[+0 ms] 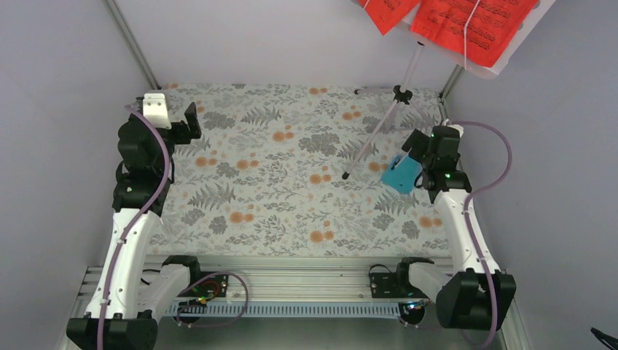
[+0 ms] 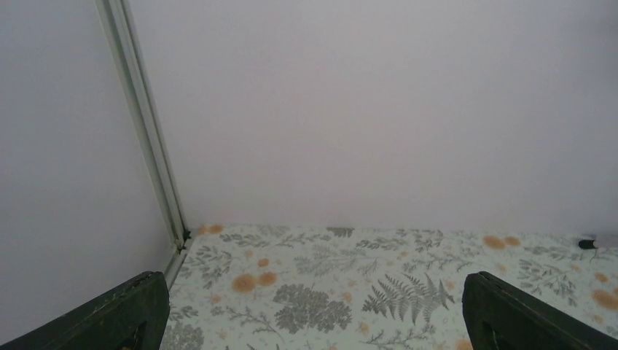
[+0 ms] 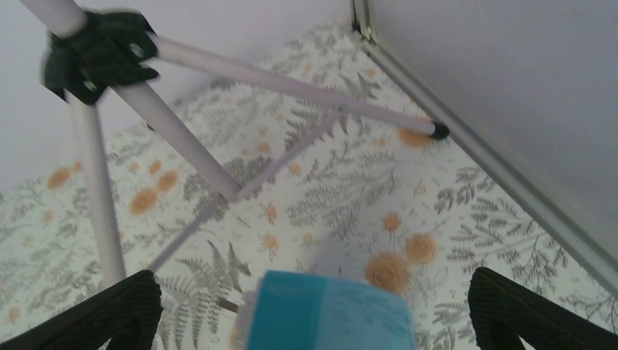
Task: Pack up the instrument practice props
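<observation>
A pale lilac music stand [image 1: 397, 93] stands on its tripod at the back right. Its desk at the top edge carries red sheet-music pages [image 1: 466, 22]. A small light-blue metronome [image 1: 401, 175] sits on the cloth beside the stand's front leg. My right gripper [image 1: 414, 152] hovers right over it, open. In the right wrist view the metronome [image 3: 328, 313] lies low between the wide-apart fingers [image 3: 109, 313], untouched, with the stand's legs [image 3: 175, 131] just beyond. My left gripper [image 1: 184, 124] is open at the back left, holding nothing; its own view shows only cloth between the fingers [image 2: 495, 310].
A floral cloth [image 1: 291, 189] covers the table. Grey walls with metal corner posts [image 1: 135, 44] close in the left, back and right sides. One tripod leg ends in a black foot [image 3: 438, 131] near the right wall's rail.
</observation>
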### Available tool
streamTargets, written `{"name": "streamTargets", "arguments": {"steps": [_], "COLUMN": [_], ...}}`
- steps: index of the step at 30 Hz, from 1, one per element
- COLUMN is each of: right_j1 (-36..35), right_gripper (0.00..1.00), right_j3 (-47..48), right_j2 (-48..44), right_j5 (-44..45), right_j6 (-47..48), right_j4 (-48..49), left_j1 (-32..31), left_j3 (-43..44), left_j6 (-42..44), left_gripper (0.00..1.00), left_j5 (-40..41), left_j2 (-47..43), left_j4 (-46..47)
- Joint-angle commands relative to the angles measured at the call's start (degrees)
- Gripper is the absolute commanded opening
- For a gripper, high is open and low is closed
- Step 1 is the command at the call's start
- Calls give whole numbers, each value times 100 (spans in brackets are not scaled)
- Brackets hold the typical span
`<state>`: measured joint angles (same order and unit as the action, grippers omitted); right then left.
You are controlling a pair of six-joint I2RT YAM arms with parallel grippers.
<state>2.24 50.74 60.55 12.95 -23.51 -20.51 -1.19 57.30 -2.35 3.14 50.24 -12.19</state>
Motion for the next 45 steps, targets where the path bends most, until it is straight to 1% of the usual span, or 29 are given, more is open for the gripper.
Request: {"name": "streamTargets", "arguments": {"steps": [1,3,7,8,9,10,13,21,25,28,35,40,45], "right_j1": [162,196,198,206,203,204,198,205,203,205,196,199,197], "right_gripper": [100,99,92,91,87,84,81,79,75,72,72,64,57], "right_j3": [15,-100,-267,-282,-306,-361,-501,-551,-607,-643,-639,-642,-665], "right_j2": [211,269,266,269,278,274,238,425,438,476,622,665,413], "right_j5": [-291,-312,-271,-249,-240,-251,-337,-529,-614,-604,-406,-283,-116], "right_j6": [-82,-99,-90,-70,-50,-41,-36,1,-5,8,21,60,138], "right_j4": [-292,-223,-51,-31,-2,40,214,387,472,535,588,610,668], "left_j1": [-22,-22,-22,-22,-22,-22,-22,-22,-22,-22,-22,-21,-22], "left_j3": [-119,-138,-169,-167,-163,-168,-169,-184,-200,-209,-219,-232,-237], "left_j6": [181,187,171,159,156,150,140,136,138,130,130,126,116], "left_gripper": [100,100,100,100,100,100,100,100,100,100,100,100,100], "left_j5": [103,133,110,97,97,98,89,63,39,25,-5,-40,-42], "left_j2": [-173,-195,-195,-190,-180,-180,-170,-138,-143,-137,-136,-126,-110], "left_j4": [-38,-42,-38,-40,-48,-51,-53,-49,-55,-56,-42,-37,-40]}}
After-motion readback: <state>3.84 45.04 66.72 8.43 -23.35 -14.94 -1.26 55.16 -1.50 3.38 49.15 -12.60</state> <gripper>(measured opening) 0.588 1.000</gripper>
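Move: The right hand hangs open above the upright turquoise pouch, whose middle is about 2 cm ahead, 2 cm to its left and 10 cm lower. One foot of the music stand rests on the table roughly 18 cm left and 2 cm ahead of this hand; another is some 14 cm ahead and 10 cm right, both about 18 cm below. From the left hand the pouch lies about 60 cm right, 3 cm ahead and 28 cm down. The right hand's fingers come down on either side of the turquoise pouch's upper part and draw in around it from fully open to a bit over half, though a firm touch can't be made out. The hand sinks about 6 cm, quickly at first and then slowly, while the fingers tip some 5 degrees further down. ##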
